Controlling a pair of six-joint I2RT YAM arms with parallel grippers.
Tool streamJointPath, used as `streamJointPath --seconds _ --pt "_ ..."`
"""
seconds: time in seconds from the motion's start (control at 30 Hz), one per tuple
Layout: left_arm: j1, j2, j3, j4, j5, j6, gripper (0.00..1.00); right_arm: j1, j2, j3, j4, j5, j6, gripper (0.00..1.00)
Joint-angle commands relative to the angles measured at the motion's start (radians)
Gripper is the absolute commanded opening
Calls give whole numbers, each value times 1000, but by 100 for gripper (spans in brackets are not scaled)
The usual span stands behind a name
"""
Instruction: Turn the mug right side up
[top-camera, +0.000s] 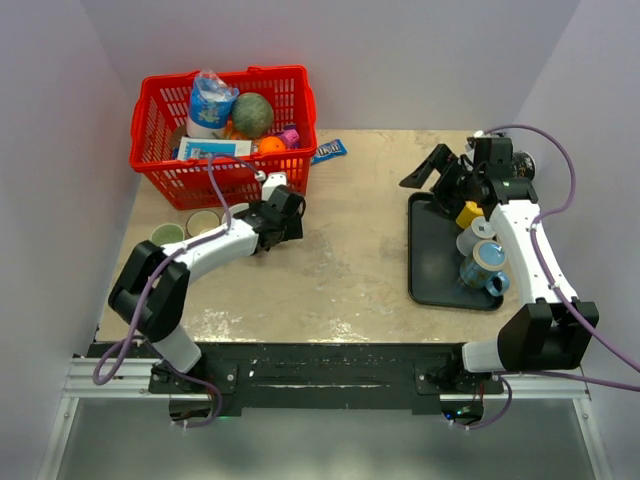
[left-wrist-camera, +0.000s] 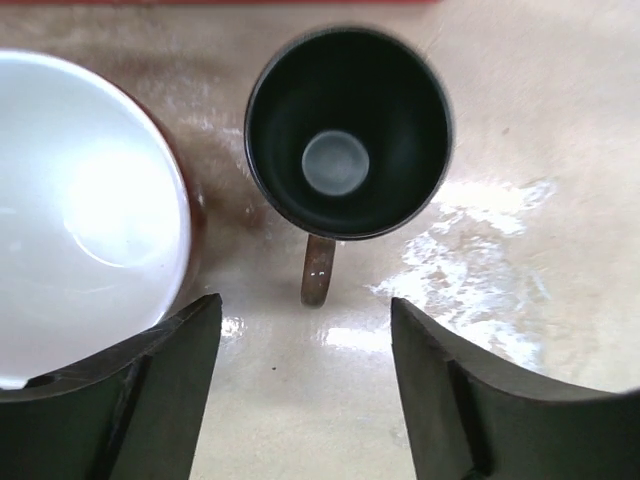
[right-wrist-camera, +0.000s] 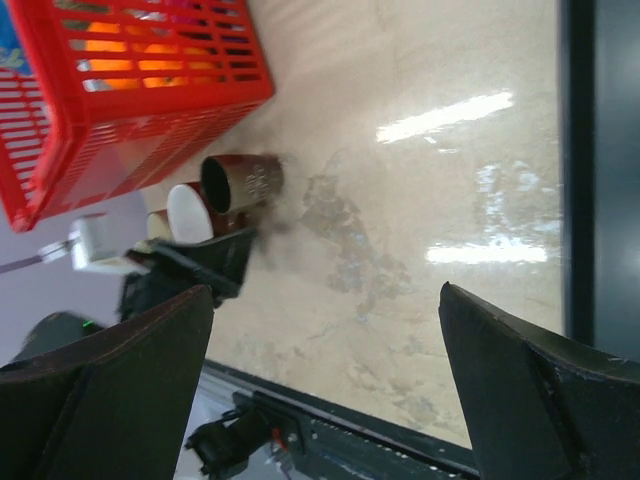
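The mug (left-wrist-camera: 348, 130) stands upright on the table, mouth up and dark inside. Its brown handle (left-wrist-camera: 318, 270) points toward my left gripper (left-wrist-camera: 303, 318). That gripper hangs open just above it, fingers either side of the handle's end, nothing between them. From the right wrist the mug (right-wrist-camera: 245, 182) shows as a brown cup beside the red basket. From the top, my left gripper (top-camera: 278, 215) hides the mug. My right gripper (top-camera: 430, 168) is open and empty, over the far end of the black tray.
A white-lined bowl (left-wrist-camera: 85, 210) stands close to the left of the mug. Two more cups (top-camera: 185, 228) follow in the same row. The red basket (top-camera: 160, 175) of groceries is right behind. The black tray (top-camera: 428, 275) on the right holds several cups.
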Motion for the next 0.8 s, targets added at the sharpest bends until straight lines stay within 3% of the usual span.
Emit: streamJointPath --seconds 0.0,0.2,0.33,0.53,0.77 --pt "-1 -118 34 6 -38 2 76 -13 10 59 -67 123 -109 99" --pt "1 -215 33 43 -20 69 95 -15 9 114 -162 413 -323 99" --pt "1 -239 60 32 7 129 99 -14 -19 62 -166 546 -446 99" --pt "1 -270 30 69 92 151 99 -14 -31 24 -243 840 -378 99" --pt "-1 -269 13 104 158 154 99 -134 -86 -116 -275 896 -223 99"
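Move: The right hand hangs high with the blue mug about 19 cm to its right, 7 cm back and 20 cm below. At much that depth, the pale mug is some 17 cm right and 2 cm back, the yellow mug about 15 cm right and 3 cm ahead. From the left hand the upright brown mug is about 7 cm ahead, 1 cm right and 3 cm lower; the maroon mug is 9 cm left and 4 cm ahead. Touching nothing, the right hand sweeps about 17 cm right over the tray towards the blue mug, sinking and, later, drawing back, each by 5 or 6 cm; open fingers swing from pointing left to right and steeper down, a turn of some 50 degrees. The left hand, already clear of the brown mug, rises about 10 cm, opens fully and tilts its fingertips up, then edges right. ##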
